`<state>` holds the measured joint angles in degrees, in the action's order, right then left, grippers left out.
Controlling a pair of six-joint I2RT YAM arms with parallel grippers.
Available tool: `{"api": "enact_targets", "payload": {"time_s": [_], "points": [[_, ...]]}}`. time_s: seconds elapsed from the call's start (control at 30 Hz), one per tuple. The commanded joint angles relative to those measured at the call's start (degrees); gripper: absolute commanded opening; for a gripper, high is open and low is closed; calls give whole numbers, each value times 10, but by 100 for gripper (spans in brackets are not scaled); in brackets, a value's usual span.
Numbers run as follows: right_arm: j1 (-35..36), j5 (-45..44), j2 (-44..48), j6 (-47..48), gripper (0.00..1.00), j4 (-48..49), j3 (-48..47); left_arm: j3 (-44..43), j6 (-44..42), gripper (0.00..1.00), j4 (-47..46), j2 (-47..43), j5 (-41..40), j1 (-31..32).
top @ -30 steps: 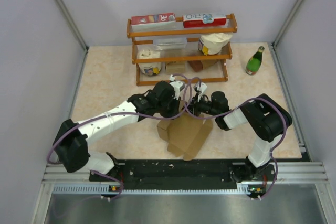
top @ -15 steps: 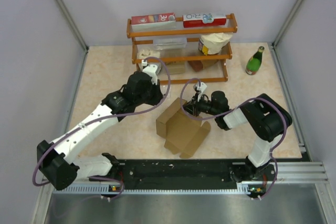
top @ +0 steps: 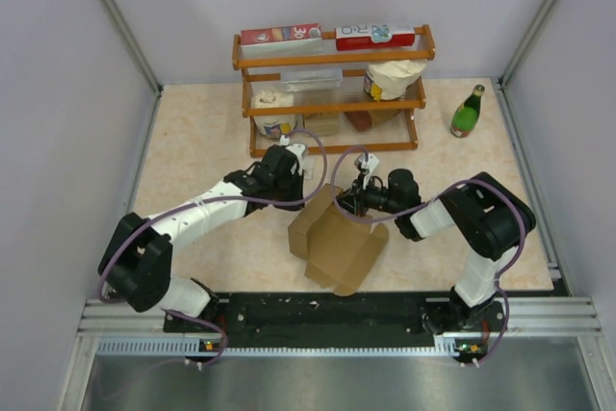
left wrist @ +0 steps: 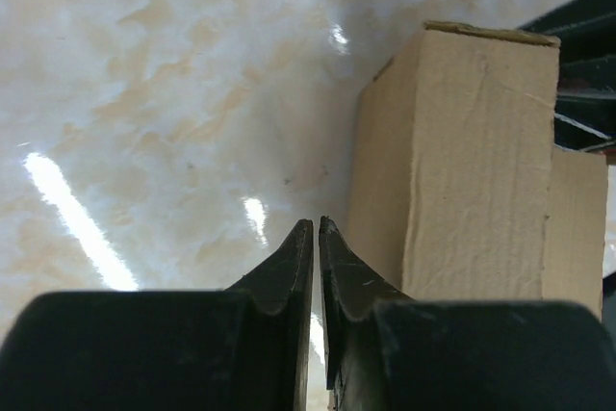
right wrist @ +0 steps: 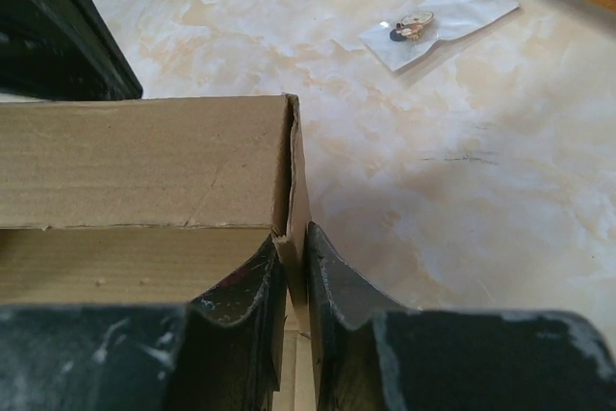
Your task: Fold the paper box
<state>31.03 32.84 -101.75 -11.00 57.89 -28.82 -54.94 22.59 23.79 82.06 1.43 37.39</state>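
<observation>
The paper box (top: 334,241) is plain brown cardboard, partly erected, lying on the table between my two arms. My right gripper (top: 348,201) is at its far edge, shut on a thin upright wall of the box (right wrist: 144,161); the cardboard edge sits pinched between the fingers (right wrist: 296,243). My left gripper (top: 310,195) is just off the box's far left corner. In the left wrist view its jaws (left wrist: 316,222) are shut with nothing between them, low over the table, and a tall box panel (left wrist: 481,161) stands to their right.
A wooden shelf (top: 332,93) with red-and-white cartons, jars and small boxes stands at the back. A green bottle (top: 468,113) is at the back right. A small clear plastic bag (right wrist: 438,21) lies on the marble-patterned table (top: 202,141) beyond the box.
My left arm swung away from the box toward the shelf, then came back down beside the box's far left corner. The right gripper has stayed on the box wall; the box shifted slightly.
</observation>
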Motion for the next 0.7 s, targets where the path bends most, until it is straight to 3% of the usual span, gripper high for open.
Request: {"api": "enact_targets", "payload": {"time_s": [0.0,0.67], "points": [[6,7,13,0,13,40,1,30,17,11,-103,13,98,-1],[6,-41,14,-8,6,25,-4,55,40,10,-152,20,157,27]]}}
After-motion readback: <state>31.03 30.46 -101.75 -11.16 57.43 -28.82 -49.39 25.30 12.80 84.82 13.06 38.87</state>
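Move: Just right of the left hand and nearer the base stands the box's raised left wall, its middle about 5 cm right, 4 cm back and 3 cm lower. The near end flap lies some 20 cm back and 10 cm right, the small plastic bag about 10 cm ahead and 3 cm right, both roughly 6 cm lower. From the right hand, still pinching the far wall near its left corner, the left wall's middle is about 8 cm left and 5 cm back. Sweeping right about 4 cm, with some 2 cm each of back and down, the left hand brings its nearly shut fingers against the outer face of the box's left wall and pushes it rightward, easing off late as the wrist turns about 10 degrees. The right hand stays almost in place and keeps its pinch on the far wall, its fingers closing slightly. ##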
